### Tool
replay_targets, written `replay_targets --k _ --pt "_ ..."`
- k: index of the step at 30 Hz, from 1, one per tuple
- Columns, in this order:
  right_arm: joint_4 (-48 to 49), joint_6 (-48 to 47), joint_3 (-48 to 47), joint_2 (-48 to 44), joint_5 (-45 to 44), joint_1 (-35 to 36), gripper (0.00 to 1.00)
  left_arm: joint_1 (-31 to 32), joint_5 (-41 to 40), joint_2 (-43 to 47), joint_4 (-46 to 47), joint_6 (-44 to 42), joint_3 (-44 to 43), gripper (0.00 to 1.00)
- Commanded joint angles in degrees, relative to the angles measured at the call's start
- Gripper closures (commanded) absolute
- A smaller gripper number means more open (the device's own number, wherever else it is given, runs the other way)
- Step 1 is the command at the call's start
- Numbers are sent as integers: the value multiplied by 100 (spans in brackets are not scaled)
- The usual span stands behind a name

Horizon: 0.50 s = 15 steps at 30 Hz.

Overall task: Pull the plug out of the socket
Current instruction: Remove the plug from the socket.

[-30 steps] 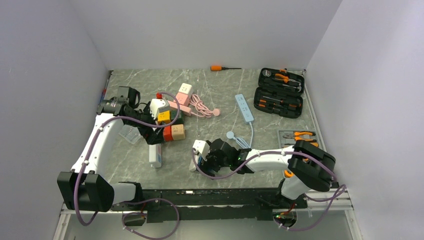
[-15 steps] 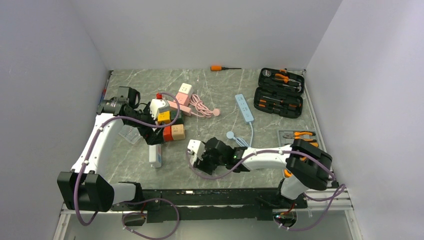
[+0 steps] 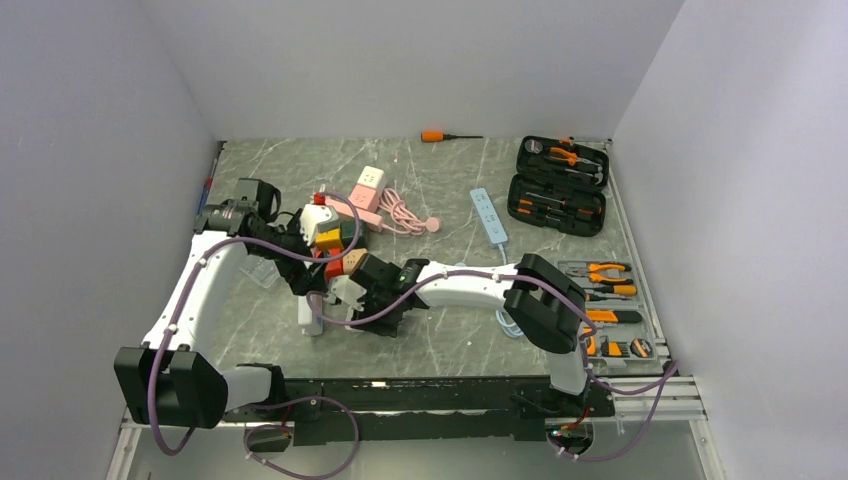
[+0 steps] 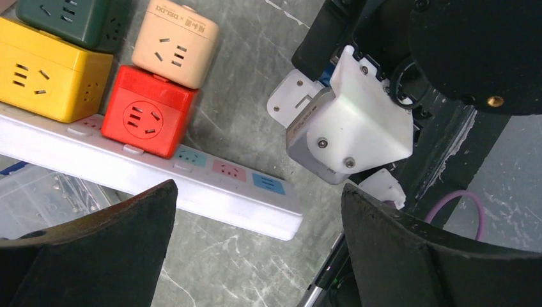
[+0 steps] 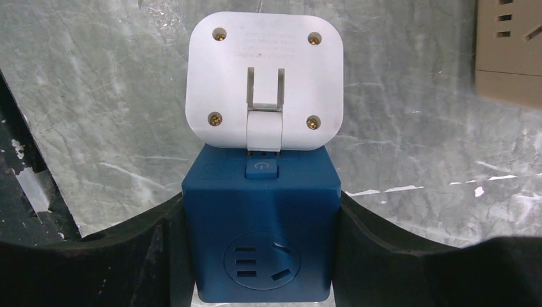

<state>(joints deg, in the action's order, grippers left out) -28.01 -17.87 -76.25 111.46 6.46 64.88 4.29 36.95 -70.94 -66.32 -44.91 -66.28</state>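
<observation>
A dark blue cube socket (image 5: 259, 236) sits between my right gripper (image 5: 259, 214) fingers, which press on both of its sides. A white plug (image 5: 264, 80) with four screws is seated on the cube's far face. From above, that gripper (image 3: 345, 296) and the white plug (image 3: 347, 288) lie beside the white power strip (image 3: 311, 312). My left gripper (image 4: 259, 192) hangs wide open over the strip's end (image 4: 255, 201), holding nothing. In the left wrist view the white plug (image 4: 348, 125) shows to the right of the strip.
Red (image 4: 148, 110), beige (image 4: 176, 41), yellow (image 4: 45, 70) and green (image 4: 70, 19) cube sockets crowd the strip. A pink cube with cable (image 3: 385, 212), a light blue strip (image 3: 489, 215), a tool case (image 3: 558, 185), pliers (image 3: 600, 272) and a screwdriver (image 3: 440, 135) lie further off.
My right gripper closed on the blue cube and moved a little to the left, closer to the white power strip. The left arm barely moved.
</observation>
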Motion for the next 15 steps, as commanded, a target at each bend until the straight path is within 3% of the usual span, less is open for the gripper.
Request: replay_targets --k 1,3,5,7,11,12,15 --pt "-1136 -136 272 331 -185 155 100 -66 62 172 -87 -305 25 1" --pt "-1031 -75 425 264 -279 176 100 -86 98 154 -99 -332 11 1" --pt "-835 -23 585 149 -345 202 87 -95 154 119 -92 -323 -13 1" --pt "-648 51 712 41 -413 230 59 -95 188 77 -96 -298 -53 1" --pt "151 287 1302 -351 -609 324 17 -96 220 60 -166 -314 -119 1" --pt "416 345 1465 -461 -626 331 10 -96 235 72 -188 -338 -136 0" --pt "1165 451 1915 -797 -552 338 5 -96 273 105 -259 -380 -181 1"
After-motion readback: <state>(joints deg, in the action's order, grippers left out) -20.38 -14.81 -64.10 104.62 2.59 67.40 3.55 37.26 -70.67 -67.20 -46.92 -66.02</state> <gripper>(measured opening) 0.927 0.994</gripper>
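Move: Between the right hand's closed fingers sits the blue socket, its middle about 1 cm to the left of the hand point. The white plug stuck in it lies some 5 cm left and 2 cm ahead of the hand. The beige block is about 10 cm ahead and 4 cm left, the red one 10 cm ahead and 8 cm left, and the white power strip's near end about 12 cm left, nearly level. From the left hand, the socket lies some 5 cm back, 10 cm right and 15 cm below. Drawing the blue socket back towards the base and to the right, away from the beige block, the right hand starts slowly, then quickens to about 3 cm in all, sinking 1 cm at the end. During that last stretch the fingers, shut on the socket until then, open almost fully and loosen their pinch, still straddling it. ##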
